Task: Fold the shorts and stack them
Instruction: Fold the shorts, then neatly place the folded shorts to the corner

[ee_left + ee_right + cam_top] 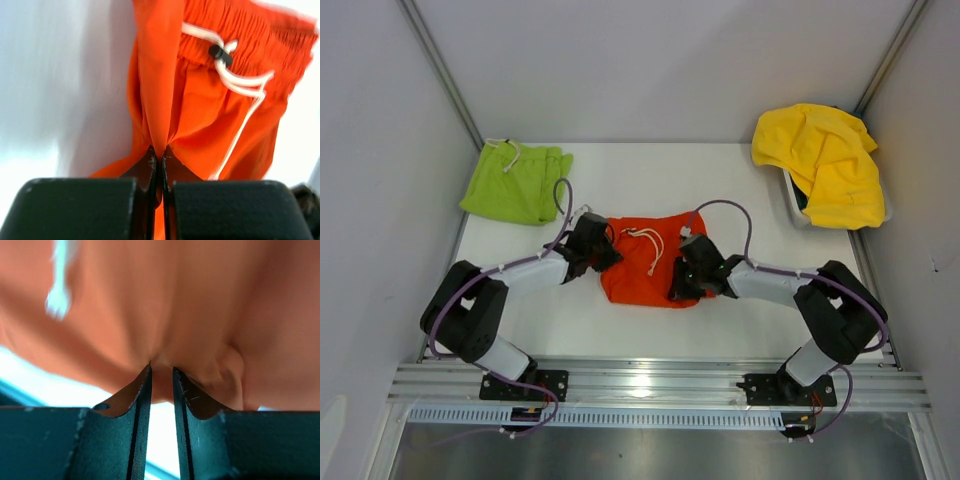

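Note:
The orange-red shorts (pixel 645 262) lie mid-table with their white drawstring (pixel 650 245) on top. My left gripper (pixel 607 250) is at their left edge. In the left wrist view its jaws are pressed together on a raised fold of the orange-red shorts (pixel 210 110), with the left gripper (pixel 159 156) pinching thin cloth. My right gripper (pixel 682 282) is at the shorts' right lower edge. In the right wrist view the right gripper (pixel 161 376) stands narrow with the orange cloth (pixel 165 315) loose beneath its parted tips. The lime-green shorts (pixel 515 182) lie folded at the back left, apart from both arms.
A white bin (pixel 792 205) at the back right holds a heap of yellow cloth (pixel 825 165). Grey walls close in the white table (pixel 720 180) on three sides, and a metal rail (pixel 650 385) runs along the near edge.

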Action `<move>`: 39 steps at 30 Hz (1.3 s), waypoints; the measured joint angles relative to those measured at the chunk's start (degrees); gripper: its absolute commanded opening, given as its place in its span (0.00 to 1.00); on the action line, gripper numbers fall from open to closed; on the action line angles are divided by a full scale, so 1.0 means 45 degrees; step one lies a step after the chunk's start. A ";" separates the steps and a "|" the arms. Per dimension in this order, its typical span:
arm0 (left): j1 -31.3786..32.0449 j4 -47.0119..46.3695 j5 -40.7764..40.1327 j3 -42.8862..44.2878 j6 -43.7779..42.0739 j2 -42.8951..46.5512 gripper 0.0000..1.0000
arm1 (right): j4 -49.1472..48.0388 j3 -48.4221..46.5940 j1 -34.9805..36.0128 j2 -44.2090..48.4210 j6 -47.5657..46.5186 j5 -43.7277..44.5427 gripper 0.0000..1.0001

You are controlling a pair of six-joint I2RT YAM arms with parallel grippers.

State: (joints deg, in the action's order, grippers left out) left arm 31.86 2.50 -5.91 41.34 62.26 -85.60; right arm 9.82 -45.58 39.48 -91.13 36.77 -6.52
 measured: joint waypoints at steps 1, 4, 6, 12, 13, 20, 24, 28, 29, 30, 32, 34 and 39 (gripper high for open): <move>-0.0180 0.0194 0.0219 0.0403 -0.0811 -0.0223 0.00 | -0.0039 0.0015 0.0408 0.0015 0.0160 0.0058 0.27; -0.0549 0.0466 0.1044 0.1457 -0.3075 -0.0874 0.00 | 0.0034 -0.0024 0.1885 0.0112 0.0573 0.0219 0.67; -0.0651 0.0466 0.1617 0.1807 -0.4226 -0.1122 0.00 | 0.0389 -0.0078 0.2327 0.0452 0.0729 0.0214 0.83; -0.0903 0.0816 0.2560 0.2089 -0.6654 -0.1370 0.00 | 0.2098 -0.0491 0.1282 0.3002 0.0418 0.0267 1.00; -0.0952 0.0976 0.2671 0.2239 -0.6936 -0.1452 0.00 | 0.2229 -0.0573 0.0908 0.3458 0.0340 0.0253 1.00; -0.1161 0.1166 0.3264 0.2846 -0.8087 -0.2137 0.33 | 0.2953 -0.0442 -0.2171 0.4954 -0.0622 -0.0107 0.99; -0.1185 0.1190 0.3478 0.2895 -0.8388 -0.2443 0.81 | 0.3007 -0.0335 -0.3371 0.4580 -0.1477 -0.0588 0.99; -0.1292 0.0942 0.3857 0.2885 -0.8558 -0.2458 0.99 | 0.2438 -0.0248 -0.4420 0.3478 -0.2152 -0.1282 0.99; -0.1336 0.0889 0.3949 0.2880 -0.8587 -0.2458 0.99 | 0.2225 -0.0185 -0.4639 0.3147 -0.2259 -0.1491 0.99; -0.1379 0.0865 0.4007 0.2880 -0.8621 -0.2458 0.99 | 0.1938 -0.0073 -0.4847 0.2832 -0.2356 -0.1758 0.99; -0.1496 0.0714 0.4085 0.2827 -0.8660 -0.2458 0.99 | 0.1413 0.0155 -0.5255 0.2234 -0.2472 -0.2385 0.99; -0.1661 0.0364 0.4265 0.2647 -0.8689 -0.2448 0.99 | 0.0913 0.0350 -0.5537 0.1773 -0.2506 -0.3041 0.99; -0.2346 -0.0670 0.5309 0.1943 -0.8689 -0.2463 0.99 | -0.0704 0.0593 -0.5882 0.0675 -0.2361 -0.4668 0.99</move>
State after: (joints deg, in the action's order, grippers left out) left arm 21.30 -0.51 17.98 50.09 23.16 -96.68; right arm 6.66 -42.92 13.02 -88.09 26.15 -27.53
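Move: The closed left fingers already pinch the left edge of the red shorts, whose middle lies about 10 cm to the right and level with that hand, some 2 cm lower. Their white drawstring is about 7 cm right and 3 cm ahead, the folded green shorts some 21 cm ahead and 25 cm left. From the right hand, low at the near right part, the red shorts' middle is about 8 cm ahead and 5 cm left, the yellow shorts roughly 32 cm ahead and 34 cm right. The right hand first sweeps on back and left about 5 cm low at the near side of the red shorts, opens wide and leaves them, then arcs up, forward and right and comes down again, its spread fingers ending close over their right edge. The left hand keeps its pinch while it eases forward about 3 cm and turns some 30 degrees clockwise, then opens wide to let go of the left edge, staying low over it. ##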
